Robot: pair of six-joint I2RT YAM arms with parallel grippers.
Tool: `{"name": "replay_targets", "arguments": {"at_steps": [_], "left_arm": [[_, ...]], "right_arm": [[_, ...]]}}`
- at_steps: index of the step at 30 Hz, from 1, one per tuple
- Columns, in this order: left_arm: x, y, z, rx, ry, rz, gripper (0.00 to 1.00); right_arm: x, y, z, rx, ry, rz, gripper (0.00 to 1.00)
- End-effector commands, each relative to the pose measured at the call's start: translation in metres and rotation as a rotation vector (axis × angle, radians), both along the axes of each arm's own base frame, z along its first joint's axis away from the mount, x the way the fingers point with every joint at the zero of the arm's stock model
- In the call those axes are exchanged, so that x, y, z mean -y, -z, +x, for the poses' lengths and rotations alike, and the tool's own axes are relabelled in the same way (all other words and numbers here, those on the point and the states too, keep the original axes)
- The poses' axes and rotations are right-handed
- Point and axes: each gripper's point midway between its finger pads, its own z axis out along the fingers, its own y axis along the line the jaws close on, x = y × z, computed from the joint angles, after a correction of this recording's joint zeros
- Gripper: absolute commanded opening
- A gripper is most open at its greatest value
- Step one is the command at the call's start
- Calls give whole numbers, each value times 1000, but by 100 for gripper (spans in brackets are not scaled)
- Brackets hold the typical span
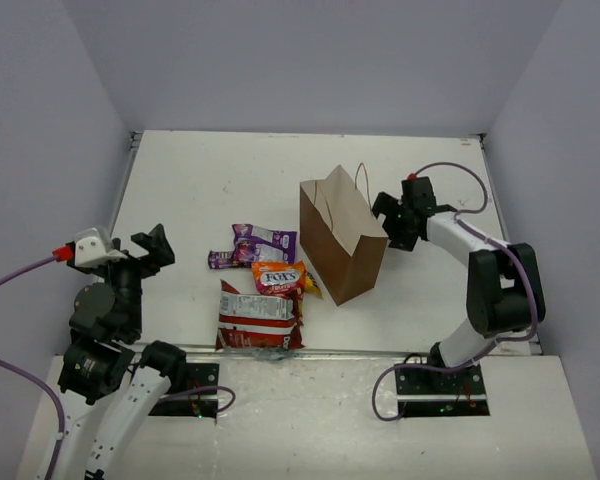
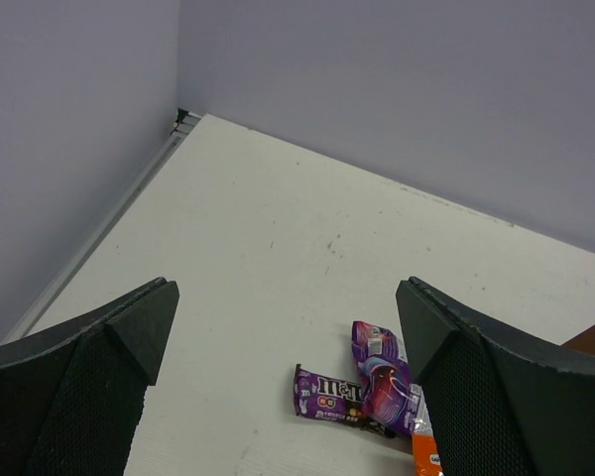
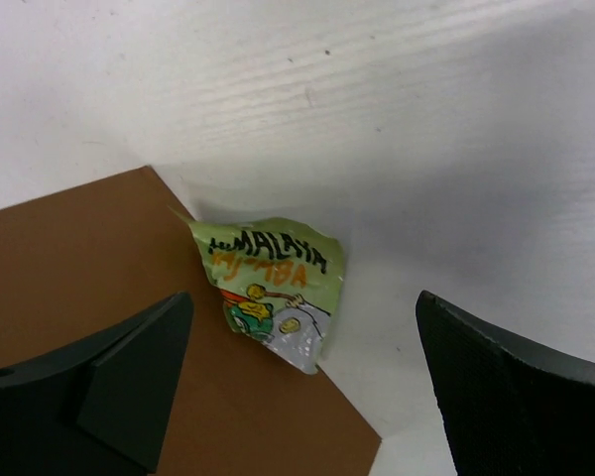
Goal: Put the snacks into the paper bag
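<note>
The brown paper bag [image 1: 342, 235] stands upright mid-table. To its left lie the snacks: a purple packet [image 1: 265, 242], a small purple M&M's packet [image 1: 220, 259], the orange FOX'S bag [image 1: 279, 278], a yellow piece [image 1: 311, 286] and the red-and-silver bag [image 1: 260, 320]. My left gripper [image 1: 152, 248] is open and empty, left of the snacks. Its wrist view shows the M&M's packet [image 2: 327, 395] and the purple packet [image 2: 385, 382] ahead of it [image 2: 286, 293]. My right gripper [image 1: 395, 218] is open beside the bag's right side. Its wrist view shows a green packet [image 3: 273, 283] against the bag [image 3: 79, 268], between the jaws.
Grey walls close the white table [image 1: 210, 180] at the back and on both sides. A metal rail [image 1: 360, 352] runs along the near edge, just below the red-and-silver bag. The bag's string handle [image 1: 363, 185] sticks up at the top.
</note>
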Motion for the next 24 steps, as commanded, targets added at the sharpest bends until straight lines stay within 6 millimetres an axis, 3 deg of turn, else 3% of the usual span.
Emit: {"name": "replay_targets", "arguments": {"at_steps": [1,9,14,17,18,19,21,24], "left_arm": [[1,-19,-5,56,14,-20,100],[-1,-19,-7,62,11,-20,100],[0,-19,-7,62,14,-18,100],[0,-20,-7,65,15,-19,100],[0,-19,-8,65,15,-19,100],[0,-20,-8,66,15,-19,100],[0,-20,-9,69,17,-20,100],[-1,-21,-10,75,18,-22,100]], "right_arm": [[-15,-18,31,68,-21,19,96],[-26,13,46,-15,-16,28,92],[-33,35,37,-83,-18,46,75],[-41,47,26,-109,-28,63,38],[-40,51,19,-124,-25,56,8],[-38,46,19,-105,-14,51,0],[-30,47,9,-101,13,24,0],[-21,25,4,-40,35,11,0]]}}
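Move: The green snack packet leans at the foot of the bag's right side, about 5 cm below the right hand and only some 2 cm to its left and 1 cm ahead. The paper bag's middle is around 9 cm left and 2 cm back, slightly higher than the hand; beyond it the purple packet lies some 24 cm left, 2 cm back. From the left hand, the green packet is about 38 cm right, 16 cm ahead and 31 cm lower. The green packet is taken from above by the right hand, which first slides nearly 4 cm forward and about 2 cm left against the bag's foot, then sinks 4 to 5 cm. Low down, the wide-open fingers shut fully over the packet while the hand draws back about 3 cm, the wrist tipping a further 5 degrees downward, and they seem to pinch its edge. ##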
